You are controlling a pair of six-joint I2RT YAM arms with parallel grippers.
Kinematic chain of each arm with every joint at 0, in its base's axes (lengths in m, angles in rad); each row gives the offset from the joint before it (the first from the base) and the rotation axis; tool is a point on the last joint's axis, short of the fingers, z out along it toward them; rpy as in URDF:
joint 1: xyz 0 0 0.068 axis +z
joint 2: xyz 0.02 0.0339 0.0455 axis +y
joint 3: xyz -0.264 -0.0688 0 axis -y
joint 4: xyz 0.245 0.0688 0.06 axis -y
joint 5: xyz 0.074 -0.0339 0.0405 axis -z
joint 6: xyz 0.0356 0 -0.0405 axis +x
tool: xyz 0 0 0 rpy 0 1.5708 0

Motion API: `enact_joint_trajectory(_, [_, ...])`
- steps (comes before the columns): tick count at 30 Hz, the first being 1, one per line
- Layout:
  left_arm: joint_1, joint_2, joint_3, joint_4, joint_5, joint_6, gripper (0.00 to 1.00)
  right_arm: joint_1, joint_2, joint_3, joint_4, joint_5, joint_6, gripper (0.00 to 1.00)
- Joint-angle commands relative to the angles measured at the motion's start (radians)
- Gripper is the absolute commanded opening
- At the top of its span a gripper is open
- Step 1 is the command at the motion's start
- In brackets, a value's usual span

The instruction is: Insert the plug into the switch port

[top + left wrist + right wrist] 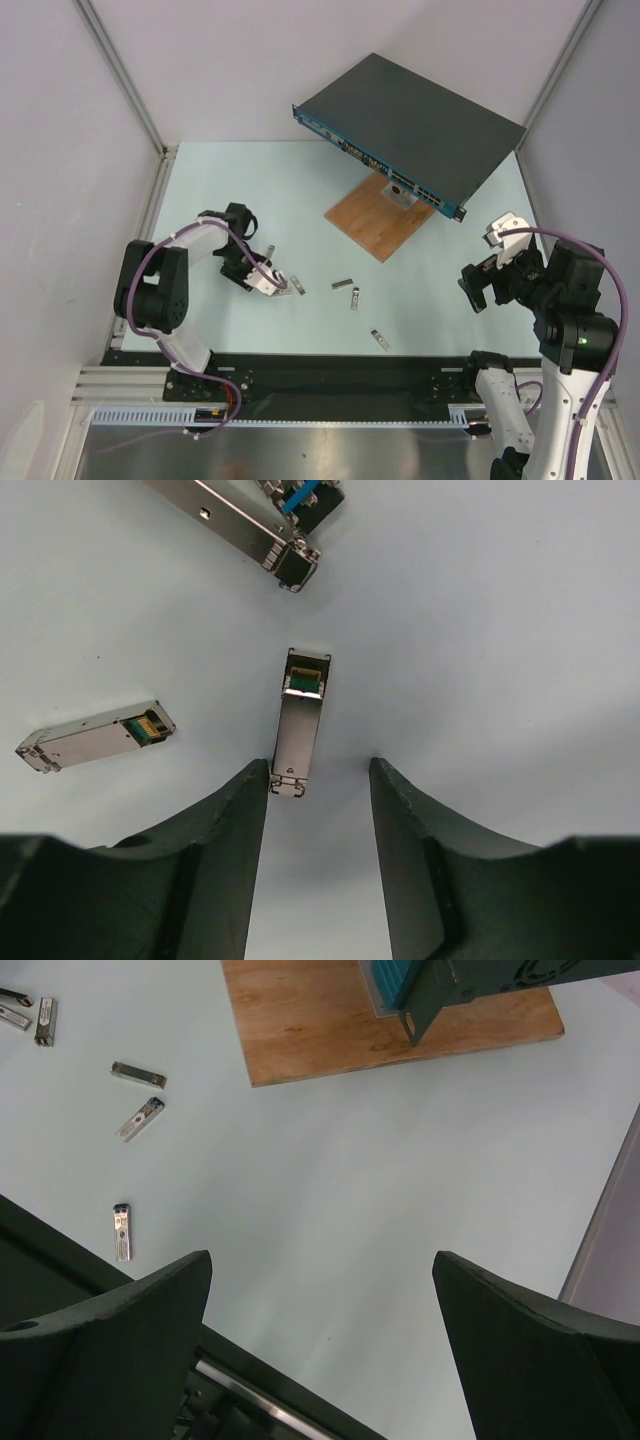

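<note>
The switch point(410, 120) is a flat dark grey box with a blue front strip of sockets, propped at the back right over a wooden board point(375, 215); its corner shows in the right wrist view point(470, 985). A small silver plug point(298, 725) lies on the table, its near end just inside my left gripper point(320, 775), close to the left finger. The jaws are open and I cannot tell if that finger touches it. From above, the left gripper point(272, 284) is low at that plug point(295, 284). My right gripper point(322, 1260) is open and empty, raised at the right point(475, 288).
Other silver plugs lie loose on the table: one to the left point(95, 737), two ahead point(240, 530), two mid-table point(343, 284) point(355, 296) and one nearer the front edge point(379, 340). The wooden board point(390, 1020) lies ahead of the right gripper. White walls enclose the table.
</note>
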Motion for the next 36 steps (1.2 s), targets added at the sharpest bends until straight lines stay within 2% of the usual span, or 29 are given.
enact_joint_trajectory(1, [-0.008, 0.005, -0.052, 0.010, 0.042, 0.092, 0.50, -0.003, 0.007, 0.031, 0.005, -0.022, 0.015, 1.00])
enact_joint_trajectory(5, [-0.020, 0.016, -0.045, 0.009, 0.055, 0.075, 0.36, -0.003, 0.009, 0.031, 0.004, -0.028, 0.023, 1.00])
enact_joint_trajectory(13, [-0.031, -0.031, -0.090, 0.047, 0.123, -0.041, 0.22, -0.003, 0.022, 0.050, 0.011, -0.027, 0.045, 1.00])
enact_joint_trajectory(15, [-0.031, -0.044, -0.090, 0.043, 0.146, -0.116, 0.14, -0.003, 0.025, 0.063, 0.007, -0.031, 0.048, 1.00])
enact_joint_trajectory(16, [-0.031, -0.044, -0.081, 0.035, 0.149, -0.149, 0.05, -0.003, 0.027, 0.066, 0.007, -0.031, 0.048, 1.00])
enact_joint_trajectory(17, [-0.031, -0.045, -0.073, 0.029, 0.149, -0.207, 0.00, -0.003, 0.027, 0.075, 0.005, -0.034, 0.049, 1.00])
enact_joint_trajectory(20, [-0.019, -0.059, -0.006, -0.043, 0.172, -0.317, 0.00, -0.003, 0.024, 0.103, 0.001, -0.065, 0.054, 1.00])
enact_joint_trajectory(24, [0.006, -0.106, 0.163, -0.270, 0.322, -0.413, 0.00, -0.003, 0.019, 0.142, 0.013, -0.122, 0.065, 1.00])
enact_joint_trajectory(25, [0.004, -0.154, 0.177, -0.284, 0.339, -0.439, 0.00, -0.003, 0.024, 0.150, 0.011, -0.128, 0.063, 1.00])
enact_joint_trajectory(28, [-0.033, -0.255, 0.212, -0.270, 0.377, -0.676, 0.00, -0.003, 0.064, 0.188, -0.016, -0.159, 0.025, 1.00])
enact_joint_trajectory(30, [-0.050, -0.283, 0.267, -0.337, 0.400, -0.724, 0.00, -0.003, 0.079, 0.205, -0.027, -0.186, 0.002, 1.00])
enact_joint_trajectory(34, [-0.092, -0.311, 0.376, -0.419, 0.482, -0.970, 0.01, -0.003, 0.105, 0.245, -0.004, -0.243, -0.087, 1.00])
enact_joint_trajectory(36, [-0.112, -0.301, 0.445, -0.494, 0.528, -1.029, 0.00, -0.003, 0.117, 0.251, 0.011, -0.303, -0.121, 1.00])
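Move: The plug the left fingers straddle lies flat on the table, its near end between the tips and its middle about 1 cm back and 2 cm right of the left hand, level with it. A second plug is some 7 cm right and 3 cm ahead of the hand; a close pair is about 9 cm right and 6 cm back. From the right hand the straddled plug is roughly 55 cm left, 12 cm ahead and 29 cm below. The left fingers close from half open and pinch one end of the plug while easing about 1 cm back and 1 cm right, then lift it some 18 cm, carrying it right towards the switch side and a little back. On the way the hand turns about 35 degrees counter-clockwise and tips its fingers to the right. The empty right hand, still open, rises about 6 cm, drifting left. ##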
